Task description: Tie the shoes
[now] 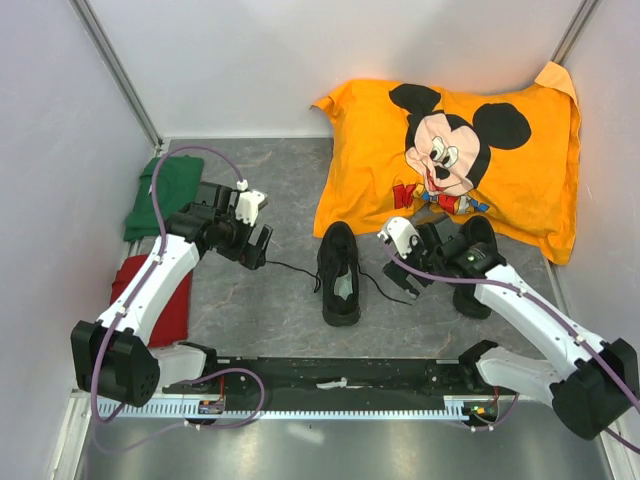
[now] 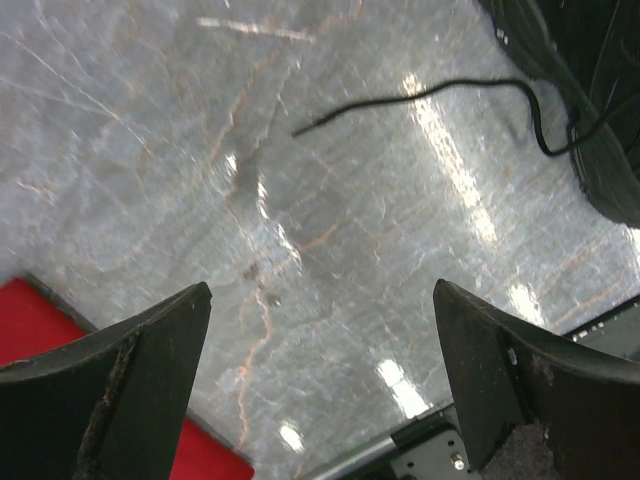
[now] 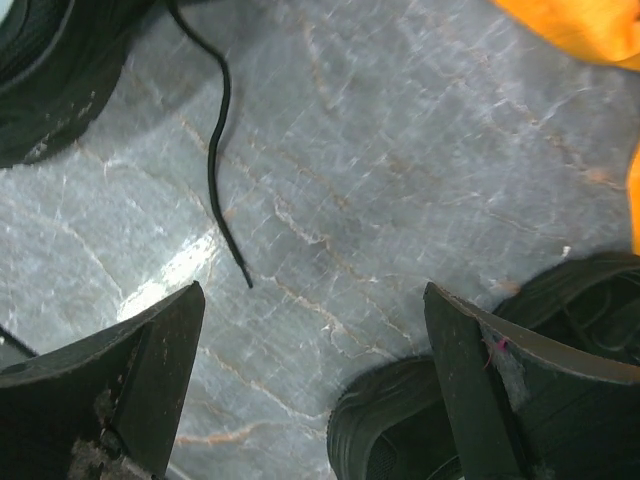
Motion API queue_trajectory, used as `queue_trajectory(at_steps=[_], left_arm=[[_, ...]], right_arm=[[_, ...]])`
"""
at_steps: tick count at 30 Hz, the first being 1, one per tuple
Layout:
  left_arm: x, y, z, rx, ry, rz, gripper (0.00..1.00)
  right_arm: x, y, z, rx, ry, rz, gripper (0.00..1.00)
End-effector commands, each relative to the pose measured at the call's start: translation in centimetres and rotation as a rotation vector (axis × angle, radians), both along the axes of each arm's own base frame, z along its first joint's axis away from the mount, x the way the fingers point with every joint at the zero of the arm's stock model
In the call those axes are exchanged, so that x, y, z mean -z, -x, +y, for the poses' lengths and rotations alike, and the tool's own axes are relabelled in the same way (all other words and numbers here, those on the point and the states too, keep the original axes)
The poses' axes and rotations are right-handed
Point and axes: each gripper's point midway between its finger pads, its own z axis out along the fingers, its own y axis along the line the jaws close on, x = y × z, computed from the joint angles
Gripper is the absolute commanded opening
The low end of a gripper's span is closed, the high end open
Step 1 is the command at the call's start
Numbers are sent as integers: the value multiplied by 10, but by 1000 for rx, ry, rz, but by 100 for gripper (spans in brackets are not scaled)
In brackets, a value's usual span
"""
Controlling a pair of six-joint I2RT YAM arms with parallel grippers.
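One black shoe [image 1: 340, 272] lies in the middle of the grey table, toe pointing away and pale insole showing. Its loose laces run out left [image 1: 290, 268] and right [image 1: 385, 290]. The second shoe [image 1: 475, 268] lies to the right, partly hidden under my right arm. My left gripper [image 1: 258, 248] is open and empty, left of the middle shoe. In the left wrist view it [image 2: 320, 380] hovers over bare table, short of the lace end [image 2: 400, 100]. My right gripper [image 1: 407, 275] is open and empty between the shoes. In the right wrist view it [image 3: 315, 380] is near the lace tip [image 3: 215, 150] and the second shoe [image 3: 420, 430].
An orange Mickey Mouse pillow [image 1: 450, 150] lies at the back right, touching the second shoe. A green cloth [image 1: 165, 195] and a red cloth [image 1: 160, 300] lie along the left wall. A black rail [image 1: 340, 375] runs along the near edge. Walls enclose three sides.
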Motion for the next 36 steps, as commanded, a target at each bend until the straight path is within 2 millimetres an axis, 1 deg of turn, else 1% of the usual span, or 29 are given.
queue_trajectory(at_steps=[1,2,3,4,5,6,7,8,9,10,12,13,15,16,17,18,19,20,21,23,24,27,30,32,33,34,36], left_arm=[[-38,-31,-16,139,43,-210,99],[-44,-37,-21,174,56,-247,99],[-45,-40,-25,203,64,-266,99],[-47,-42,-32,265,82,-291,99],[-48,-46,-37,301,93,-315,99],[-48,-50,-40,333,94,-330,99],[-41,-54,-45,368,96,-329,99],[-43,-62,-48,384,100,-353,99],[-42,-65,-51,433,89,-369,99],[-35,-65,-59,488,116,-351,99],[-33,-69,-66,596,111,-385,99],[-27,-66,-74,655,134,-382,99],[-13,-63,-80,773,107,-403,99],[-7,-59,-86,826,106,-404,99],[10,-54,-87,864,99,-373,98],[17,-54,-88,929,73,-383,95],[28,-45,-92,975,73,-347,94],[41,-41,-93,1010,72,-313,92],[49,-40,-93,1063,55,-313,89],[62,-37,-96,1106,34,-288,84],[73,-37,-96,1139,22,-268,78],[90,-41,-94,1183,-16,-243,68],[100,-40,-92,1215,-30,-227,64],[108,-33,-89,1246,-42,-208,59],[113,-32,-87,1274,-60,-210,55],[120,-25,-82,1287,-82,-187,54],[127,-23,-80,1290,-103,-176,53]], right_arm=[[-14,-5,9,-93,6,-10,98],[-13,-5,10,-110,13,-5,98],[-8,-4,12,-126,20,19,98],[-6,-4,13,-134,21,29,98],[-9,-7,15,-146,21,24,98],[-6,-8,17,-163,27,31,98],[-6,-9,19,-183,26,34,98],[-7,-12,20,-213,39,23,98],[0,-11,20,-228,59,45,98],[2,-12,20,-246,68,53,98],[9,-16,18,-264,106,67,98],[10,-18,18,-267,117,74,98],[19,-17,18,-295,136,100,98],[23,-15,17,-302,143,111,98],[28,-14,17,-308,149,128,98],[32,-13,16,-314,156,138,98],[35,-12,15,-317,161,147,98],[38,-12,15,-319,163,158,98],[39,-11,16,-321,163,161,98],[45,-11,16,-321,166,175,98],[47,-13,17,-319,165,173,98],[55,-13,19,-314,164,201,98],[59,-12,24,-321,145,223,98],[61,-12,25,-325,139,214,98],[62,-12,25,-330,138,210,98],[65,-9,23,-336,144,212,98],[68,-11,23,-350,145,186,97]])
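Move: The free end of the left shoelace lies about 8 cm to the left hand's right, 3 cm ahead and 12 cm below; the centre shoe it comes from is roughly 26 cm to that hand's right and level with it, and the red cloth some 20 cm to its left, 6 cm back. From the right hand, the right lace end is about 4 cm left, 3 cm back and 11 cm down, the centre shoe 21 cm left and 4 cm ahead, and the second shoe 12 cm right, 5 cm ahead. The left hand swings out forward and to the right with a slight rise, then drops about 13 cm from its high point, still going right at first and easing back a little, while it turns clockwise almost 70 degrees and its fingers close to about half open, coming down around the lace end. The right hand, wide open, sinks about 7 cm towards the other lace end, edging left while tipping further down and turning slightly counter-clockwise. ##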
